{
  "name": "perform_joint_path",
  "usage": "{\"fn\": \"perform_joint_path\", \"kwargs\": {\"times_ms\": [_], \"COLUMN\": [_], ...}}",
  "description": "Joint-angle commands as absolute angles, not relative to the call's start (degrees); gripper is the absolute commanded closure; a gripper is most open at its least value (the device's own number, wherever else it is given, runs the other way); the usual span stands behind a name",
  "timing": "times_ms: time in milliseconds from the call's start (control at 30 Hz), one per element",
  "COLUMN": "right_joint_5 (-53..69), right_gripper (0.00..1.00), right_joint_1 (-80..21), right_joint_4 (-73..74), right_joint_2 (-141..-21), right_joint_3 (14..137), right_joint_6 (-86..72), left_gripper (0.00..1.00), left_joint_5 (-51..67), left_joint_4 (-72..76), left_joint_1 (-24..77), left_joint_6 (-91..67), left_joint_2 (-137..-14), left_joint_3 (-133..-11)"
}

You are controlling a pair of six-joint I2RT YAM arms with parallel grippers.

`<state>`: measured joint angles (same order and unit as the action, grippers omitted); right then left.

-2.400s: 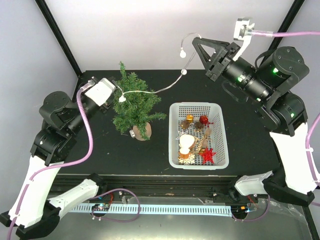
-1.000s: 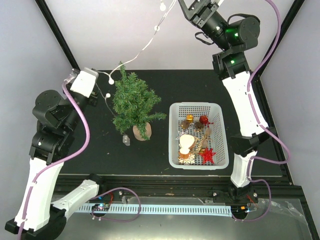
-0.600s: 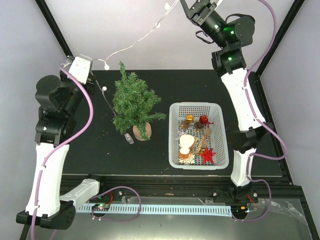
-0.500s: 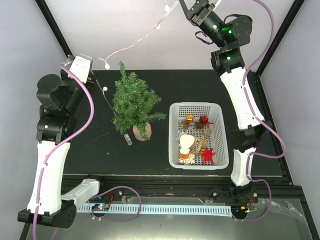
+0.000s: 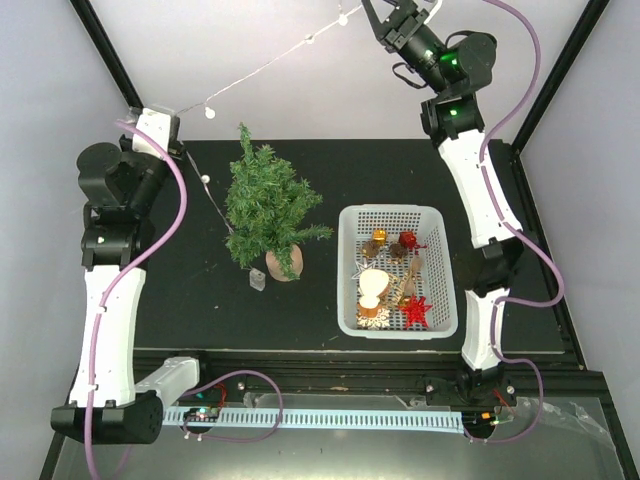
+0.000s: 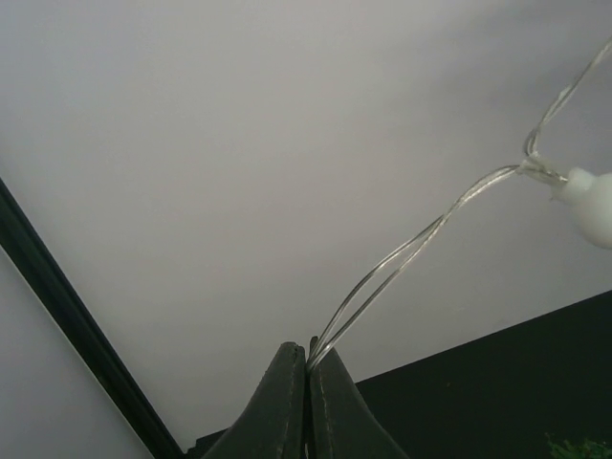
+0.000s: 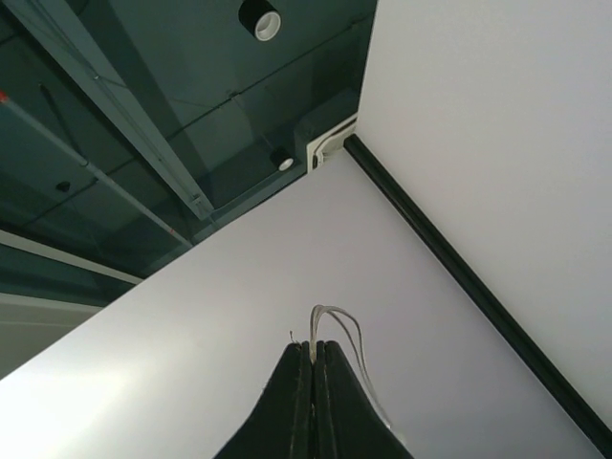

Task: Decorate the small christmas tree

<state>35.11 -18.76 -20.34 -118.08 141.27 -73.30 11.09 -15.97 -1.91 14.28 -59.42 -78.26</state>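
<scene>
The small christmas tree point(image 5: 268, 208) stands upright on the black table, left of centre, on its brown base point(image 5: 283, 262). A light string point(image 5: 262, 68) with white bulbs stretches through the air above and behind it. My left gripper point(image 5: 178, 113) is shut on the string's lower left part, and its fingertips point(image 6: 308, 349) pinch the clear wire point(image 6: 411, 251) beside a bulb point(image 6: 593, 203). My right gripper point(image 5: 380, 12), high at the top edge, is shut on the upper end of the wire point(image 7: 335, 316). A loose strand hangs from my left gripper to a small clear pack point(image 5: 257, 281) by the tree's base.
A white basket point(image 5: 346, 270) to the right of the tree holds a red star point(image 5: 416, 310), a pale wooden ornament point(image 5: 372, 286) and small gold and red pieces. Black frame posts point(image 5: 105, 55) rise at the back corners. Both arms are stretched tall.
Both arms have moved apart and toward the back since the earliest frame, pulling the light string taut until it runs nearly straight between them. The clear pack now lies by the tree's base.
</scene>
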Motion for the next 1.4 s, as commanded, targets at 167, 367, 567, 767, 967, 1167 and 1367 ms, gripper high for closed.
{"fn": "perform_joint_path", "kwargs": {"times_ms": [167,367,567,767,967,1167,1367], "right_joint_5": [35.5,36.0,36.1,35.9,34.8,33.9,32.4], "right_gripper": [0.99,0.99,0.99,0.99,0.99,0.99,0.99], "right_joint_1": [-17.2,-16.2,-14.8,-12.9,-10.9,-9.3,-8.4], "right_joint_4": [-22.1,-22.2,-22.9,-22.8,-22.7,-23.7,-21.2], "right_joint_2": [-119.7,-118.6,-117.4,-116.0,-112.0,-108.4,-106.3], "right_joint_3": [140.7,136.9,132.7,126.7,116.9,108.0,103.9], "right_joint_6": [-73.4,-72.1,-71.5,-69.7,-66.0,-63.6,-60.4], "left_gripper": [0.99,0.98,0.98,0.99,0.98,0.98,0.98], "left_joint_5": [16.3,17.0,17.5,19.1,20.6,20.9,22.3], "left_joint_4": [-9.7,-7.5,-5.8,-4.5,-3.2,-1.1,-0.4], "left_joint_1": [-4.2,-4.3,-4.9,-4.9,-4.9,-4.8,-4.3], "left_joint_6": [10.2,9.5,8.3,7.7,7.2,6.7,6.4], "left_joint_2": [-60.6,-61.9,-64.0,-66.7,-69.4,-71.7,-75.6], "left_joint_3": [-74.7,-72.1,-70.8,-70.2,-69.7,-70.4,-73.1]}}
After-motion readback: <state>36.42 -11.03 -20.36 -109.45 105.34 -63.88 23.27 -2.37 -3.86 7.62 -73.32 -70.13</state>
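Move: The Christmas tree, which the light string is being taken to, stands with its middle about 14 cm to the right of the left hand, 2 cm back and 25 cm below. From the right hand the tree is some 20 cm to the left, 12 cm back and 42 cm below. The clear battery box lies about 6 cm to the left of the tree and 5 cm nearer the base, on the table. The basket sits some 30 cm to the right of the tree and 3 cm nearer. The light string, still pinched at both ends and stretched between the hands, is brought down beyond the tree's tip. The left hand sinks some 10 cm while going forward 8; the right drops about 18 cm, first reaching forward 9, then going down and drifting right. Both wrists tip downward and turn clockwise, the right one more; the fingers stay shut. ##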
